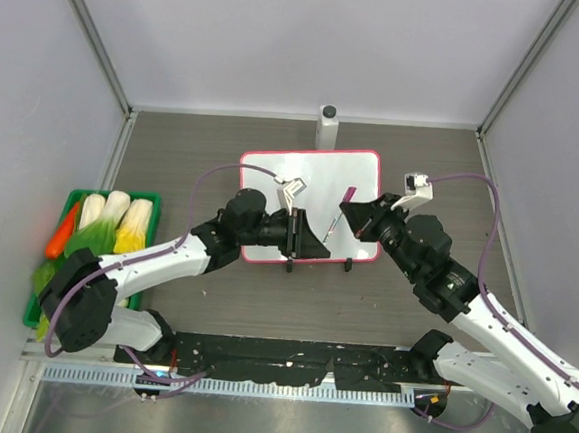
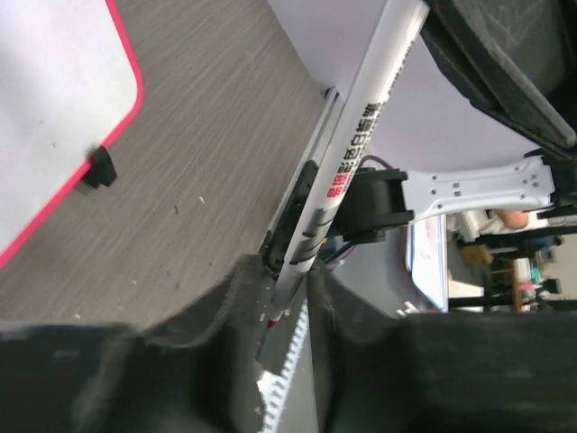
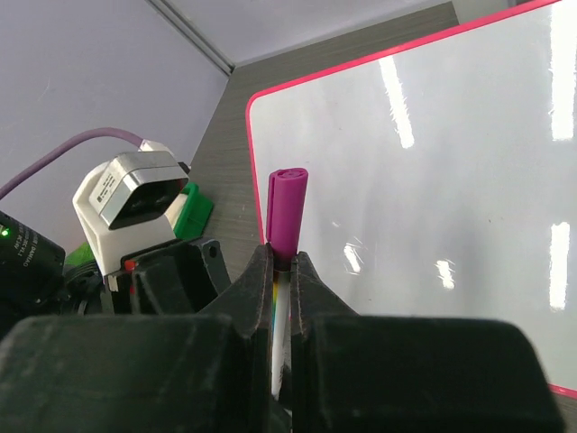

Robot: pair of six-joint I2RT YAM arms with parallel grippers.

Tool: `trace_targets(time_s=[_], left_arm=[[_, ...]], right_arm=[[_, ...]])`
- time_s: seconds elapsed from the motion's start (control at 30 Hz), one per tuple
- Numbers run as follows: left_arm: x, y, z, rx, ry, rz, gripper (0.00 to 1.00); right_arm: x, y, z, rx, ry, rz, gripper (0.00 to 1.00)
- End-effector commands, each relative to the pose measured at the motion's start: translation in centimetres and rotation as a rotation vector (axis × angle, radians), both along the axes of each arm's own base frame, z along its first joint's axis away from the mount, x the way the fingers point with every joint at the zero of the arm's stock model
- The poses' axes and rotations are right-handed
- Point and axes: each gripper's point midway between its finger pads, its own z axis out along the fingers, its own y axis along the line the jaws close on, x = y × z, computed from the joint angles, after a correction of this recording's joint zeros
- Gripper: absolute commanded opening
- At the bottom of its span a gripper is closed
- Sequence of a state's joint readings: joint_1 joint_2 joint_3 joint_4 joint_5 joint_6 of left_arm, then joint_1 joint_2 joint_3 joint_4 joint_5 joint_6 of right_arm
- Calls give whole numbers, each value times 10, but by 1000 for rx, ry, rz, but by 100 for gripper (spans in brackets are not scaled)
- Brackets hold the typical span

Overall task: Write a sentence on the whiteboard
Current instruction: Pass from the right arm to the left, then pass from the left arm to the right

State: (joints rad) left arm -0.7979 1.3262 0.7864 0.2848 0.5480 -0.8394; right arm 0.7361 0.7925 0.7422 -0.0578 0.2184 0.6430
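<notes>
The whiteboard [image 1: 318, 174] lies flat mid-table, white with a pink-red frame, and its surface is blank; no sentence shows on it. It also shows in the left wrist view [image 2: 45, 108] and the right wrist view [image 3: 451, 180]. A white marker [image 1: 338, 215] with a purple cap [image 3: 288, 203] hangs over the board's near right part. My right gripper [image 1: 355, 217] [image 3: 287, 266] is shut on the marker just below the cap. My left gripper [image 1: 313, 238] [image 2: 293, 298] is closing on the marker's other end, and the printed white barrel [image 2: 361, 135] runs away from it.
A green tray [image 1: 70, 199] of vegetables sits at the left edge. A white post [image 1: 328, 127] stands behind the board. The board's black clip feet [image 1: 290, 267] [image 2: 97, 168] stick out at its near edge. Grey walls close in three sides.
</notes>
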Motion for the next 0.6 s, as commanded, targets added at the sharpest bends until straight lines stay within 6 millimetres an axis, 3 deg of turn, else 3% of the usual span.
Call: trace_targets(time_s=[0.0, 0.07, 0.1, 0.17, 0.23, 0.27, 0.33, 0.4, 0.57], left_arm=[[1, -12, 34, -90, -64, -40, 20], [2, -12, 36, -92, -65, -38, 0], [3, -12, 36, -92, -64, -32, 0], [2, -9, 36, -89, -63, -21, 0], [0, -4, 36, -80, -65, -4, 0], [1, -1, 36, -73, -72, 7, 0], [0, 6, 33, -44, -73, 35, 0], [-1, 14, 33, -17, -79, 58, 0], [-2, 36, 31, 62, -111, 126, 0]], right_arm=[[6, -2, 27, 71, -47, -28, 1], [6, 0, 27, 68, -47, -17, 1], [6, 0, 30, 69, -51, -17, 2], [6, 0, 28, 57, -50, -9, 14], [3, 0, 25, 41, -48, 3, 33], [3, 0, 20, 21, -39, 8, 51], [2, -2, 11, -4, -12, 7, 73], [0, -2, 5, -24, 5, 18, 85], [-9, -6, -7, -56, 10, 49, 97]])
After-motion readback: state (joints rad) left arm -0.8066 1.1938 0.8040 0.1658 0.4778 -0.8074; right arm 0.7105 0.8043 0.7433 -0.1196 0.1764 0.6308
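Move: The marker, cap up, is in the right gripper, with its lower end between the still part-open left fingers; its middle is about 3 cm ahead, 2 cm right and 4 cm above the left hand. From the right hand, the left gripper is roughly 6 cm back, 4 cm left and 7 cm below. The whiteboard's middle is some 15 cm ahead, 2 cm left and 14 cm below the left hand. Close the left fingers on the marker's lower end while the right gripper keeps its pinch near the cap. Once they are shut, open the right gripper nearly wide to let go, keeping that hand almost in place but for about 2 cm of sinking, and draw the left gripper up about 3 cm and slightly left, away from it. ##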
